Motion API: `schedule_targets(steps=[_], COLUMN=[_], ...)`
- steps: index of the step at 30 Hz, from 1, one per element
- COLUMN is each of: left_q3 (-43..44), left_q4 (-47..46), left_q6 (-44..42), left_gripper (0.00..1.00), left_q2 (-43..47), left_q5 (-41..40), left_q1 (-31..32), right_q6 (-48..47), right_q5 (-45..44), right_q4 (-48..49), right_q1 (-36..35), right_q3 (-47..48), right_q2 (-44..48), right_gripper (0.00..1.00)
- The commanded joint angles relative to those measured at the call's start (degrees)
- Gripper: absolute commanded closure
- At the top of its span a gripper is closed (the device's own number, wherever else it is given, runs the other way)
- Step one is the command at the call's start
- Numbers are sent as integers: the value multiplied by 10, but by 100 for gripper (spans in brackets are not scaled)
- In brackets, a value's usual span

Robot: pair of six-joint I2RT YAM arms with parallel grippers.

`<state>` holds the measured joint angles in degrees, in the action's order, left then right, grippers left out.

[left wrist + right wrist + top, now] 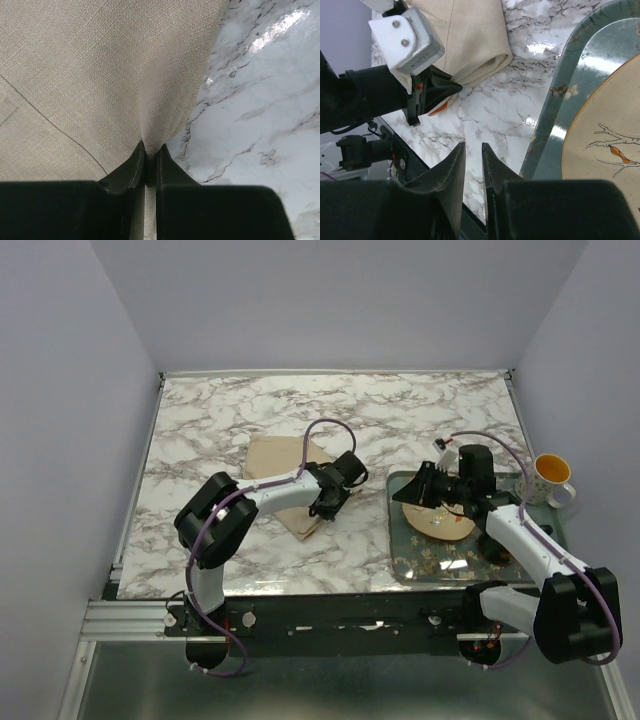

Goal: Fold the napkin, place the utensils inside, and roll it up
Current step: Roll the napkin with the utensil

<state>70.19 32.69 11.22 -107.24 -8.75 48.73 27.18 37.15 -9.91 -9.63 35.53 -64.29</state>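
The tan napkin (278, 462) lies partly folded on the marble table, left of centre. It fills much of the left wrist view (100, 75) and also shows in the right wrist view (470, 35). My left gripper (325, 508) is shut on a folded edge of the napkin (151, 150) at its near right corner. A bit of the orange utensil (439, 107) peeks out under that corner, beside the left gripper; the rest is hidden. My right gripper (420, 490) hovers empty by the tray's left edge, its jaws a narrow gap apart (473, 147).
A teal tray (450, 565) at the right holds a round tan patterned plate (440, 523); both show in the right wrist view, tray (560, 100) and plate (605, 150). A white and yellow mug (550, 478) stands at the tray's far right.
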Motion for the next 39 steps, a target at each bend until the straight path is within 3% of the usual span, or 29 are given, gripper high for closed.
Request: schedule_targets(steps=[1, 4, 8, 12, 15, 21, 31, 39], left_q3=[-37, -38, -35, -41, -51, -74, -124, -136], left_q4=[4, -12, -20, -39, -61, -110, -200, -247], left_q6=[15, 28, 44, 53, 69, 95, 151, 181], left_gripper=[93, 100, 100, 100, 100, 100, 100, 100], left_q2=[-45, -28, -16, -8, -3, 1, 4, 0], left_q5=[49, 126, 190, 264, 323, 415, 511, 543], left_q1=[-19, -34, -53, -81, -97, -127, -169, -174], right_q6=[28, 40, 62, 80, 118, 226, 328, 341], right_q5=[51, 63, 57, 46, 35, -41, -230, -257], right_q4=[70, 83, 95, 103, 146, 172, 110, 79], right_q1=[0, -10, -28, -50, -69, -122, -196, -246], right_q3=[-16, -5, 11, 25, 17, 36, 69, 108], right_q2=[-42, -70, -92, -121, -136, -186, -213, -271], right_gripper=[71, 67, 63, 53, 45, 41, 27, 26])
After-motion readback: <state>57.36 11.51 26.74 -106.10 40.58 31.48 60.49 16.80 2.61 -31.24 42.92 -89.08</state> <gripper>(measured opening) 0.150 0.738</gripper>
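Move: The left gripper already pinches the napkin's rolled edge. The roll's right end lies about 7 cm to its right and 5 cm farther out, roughly level. The orange utensil's end is some 3 cm left and 4 cm back. From the right gripper, that right end is about 10 cm left, 4 cm ahead and 11 cm below. The left gripper is 16 cm left of it, level forward, 11 cm down; the plate is 9 cm right, 1 cm ahead, 12 cm down. Bring the right gripper about 10 cm left and some 6 cm down towards the roll's right end, easing a little forward, tipping it farther down and opening its fingers wide. Meanwhile keep the left fingers shut on the napkin, draw them a few centimetres right and back with a slight lift, and swing that wrist about 50 degrees so the fingers point right and back. ##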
